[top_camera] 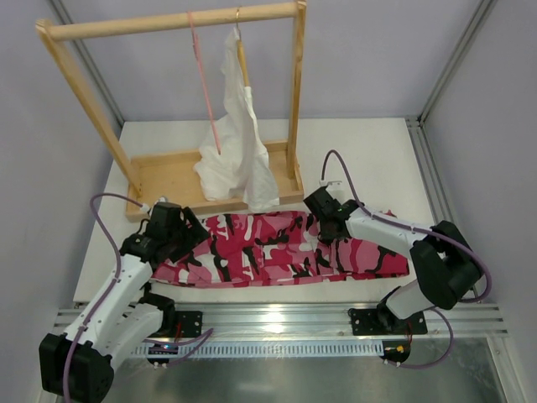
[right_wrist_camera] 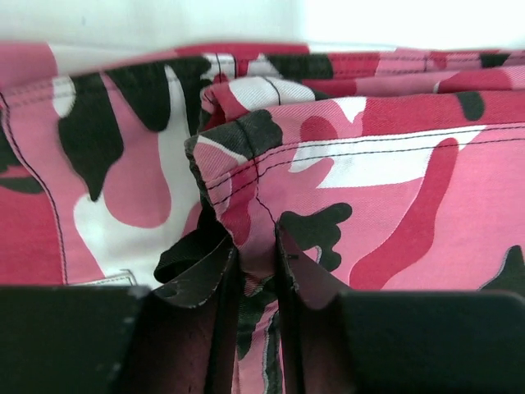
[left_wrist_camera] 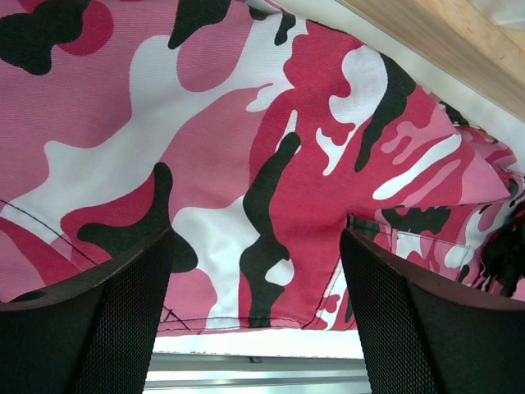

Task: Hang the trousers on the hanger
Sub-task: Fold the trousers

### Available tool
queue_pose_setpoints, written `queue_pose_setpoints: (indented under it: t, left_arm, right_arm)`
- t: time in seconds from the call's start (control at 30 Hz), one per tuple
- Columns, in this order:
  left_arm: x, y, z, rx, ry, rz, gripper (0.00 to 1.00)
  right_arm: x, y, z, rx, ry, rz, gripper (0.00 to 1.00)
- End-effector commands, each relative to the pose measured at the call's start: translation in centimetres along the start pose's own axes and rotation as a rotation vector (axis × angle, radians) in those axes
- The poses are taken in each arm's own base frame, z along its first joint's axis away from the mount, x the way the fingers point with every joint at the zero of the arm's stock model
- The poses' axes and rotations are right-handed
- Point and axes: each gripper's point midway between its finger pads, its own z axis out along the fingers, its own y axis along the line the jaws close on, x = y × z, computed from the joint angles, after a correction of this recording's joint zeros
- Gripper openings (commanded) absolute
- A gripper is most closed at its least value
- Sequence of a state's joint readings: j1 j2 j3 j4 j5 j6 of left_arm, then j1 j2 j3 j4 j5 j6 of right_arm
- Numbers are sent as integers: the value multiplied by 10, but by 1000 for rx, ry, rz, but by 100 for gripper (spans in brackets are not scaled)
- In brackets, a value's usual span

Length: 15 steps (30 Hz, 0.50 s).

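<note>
The trousers [top_camera: 277,248], in pink, white and black camouflage print, lie flat across the table in front of the rack. The hanger [top_camera: 205,84], thin pink wire, hangs from the rack's top bar, apart from both grippers. My left gripper [top_camera: 193,232] hovers over the trousers' left end. In the left wrist view its jaws [left_wrist_camera: 256,246] stand wide apart above the cloth [left_wrist_camera: 246,123] near its hem, with nothing between them. My right gripper [top_camera: 330,228] sits on the trousers' right part. In the right wrist view it [right_wrist_camera: 256,238] is shut on a raised fold of the cloth [right_wrist_camera: 394,164].
A wooden rack [top_camera: 168,25] stands at the back on a wooden base board [top_camera: 168,180], whose edge also shows in the left wrist view [left_wrist_camera: 443,33]. A plain white garment [top_camera: 239,143] hangs from it and drapes onto the base. A metal rail [top_camera: 277,315] runs along the near table edge.
</note>
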State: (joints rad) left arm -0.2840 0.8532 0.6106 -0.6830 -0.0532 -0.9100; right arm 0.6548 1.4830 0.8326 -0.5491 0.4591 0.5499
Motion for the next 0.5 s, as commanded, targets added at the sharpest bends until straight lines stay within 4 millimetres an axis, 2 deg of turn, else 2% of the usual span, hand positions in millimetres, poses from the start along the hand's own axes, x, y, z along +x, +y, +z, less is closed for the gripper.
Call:
queue_pose_setpoints:
  t: [0.0,0.17,0.2,0.27,0.3,0.4,0.47]
  left_arm:
    - [0,2,0,-2,-15,-2,81]
    - [5,3,3,11,0,-4,81]
    - [6,2,4,17,7,-7,81]
    - [6,0,4,27,9,-9,81]
    - [6,-1,3,27,7,-9,81]
    - [1,0,0,19,-12,-6,81]
    - [-1,0,-1,21,-24,-5,81]
  right_arm:
    - [-39,0,-9,42,-124,70,24]
    - [-39,7,-11,7,-119,111,31]
    - [-36,8,-6,21,-103,113,36]
    - [-32,13,-4,17,-89,106,41]
    - [-28,15,-3,14,-81,96,49]
    - [-21,20,-9,12,-89,68,58]
    - [-16,21,-15,-3,-88,61,60]
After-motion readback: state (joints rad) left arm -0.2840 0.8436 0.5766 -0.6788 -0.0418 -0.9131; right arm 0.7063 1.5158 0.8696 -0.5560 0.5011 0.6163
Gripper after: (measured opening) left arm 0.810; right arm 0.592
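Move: Pinched in the right fingers is the folded left edge of the trousers' upper layer. The folded-over corner is some 5 cm ahead and 2 cm left of this hand, and the near right corner of the wooden rack's base is roughly 10 cm ahead and 4 cm left. From the open left hand, hovering over the other part of the trousers, that folded edge lies about 26 cm to the right, 2 cm ahead and 6 cm lower. Forward and slightly up by about 1 cm, the right hand first goes with its fingers still nearly shut on the folded edge. It then shifts about 1.5 cm left, easing back and down a little, while the fingers spread to over half open and let go of the cloth, still pointing steeply down. ##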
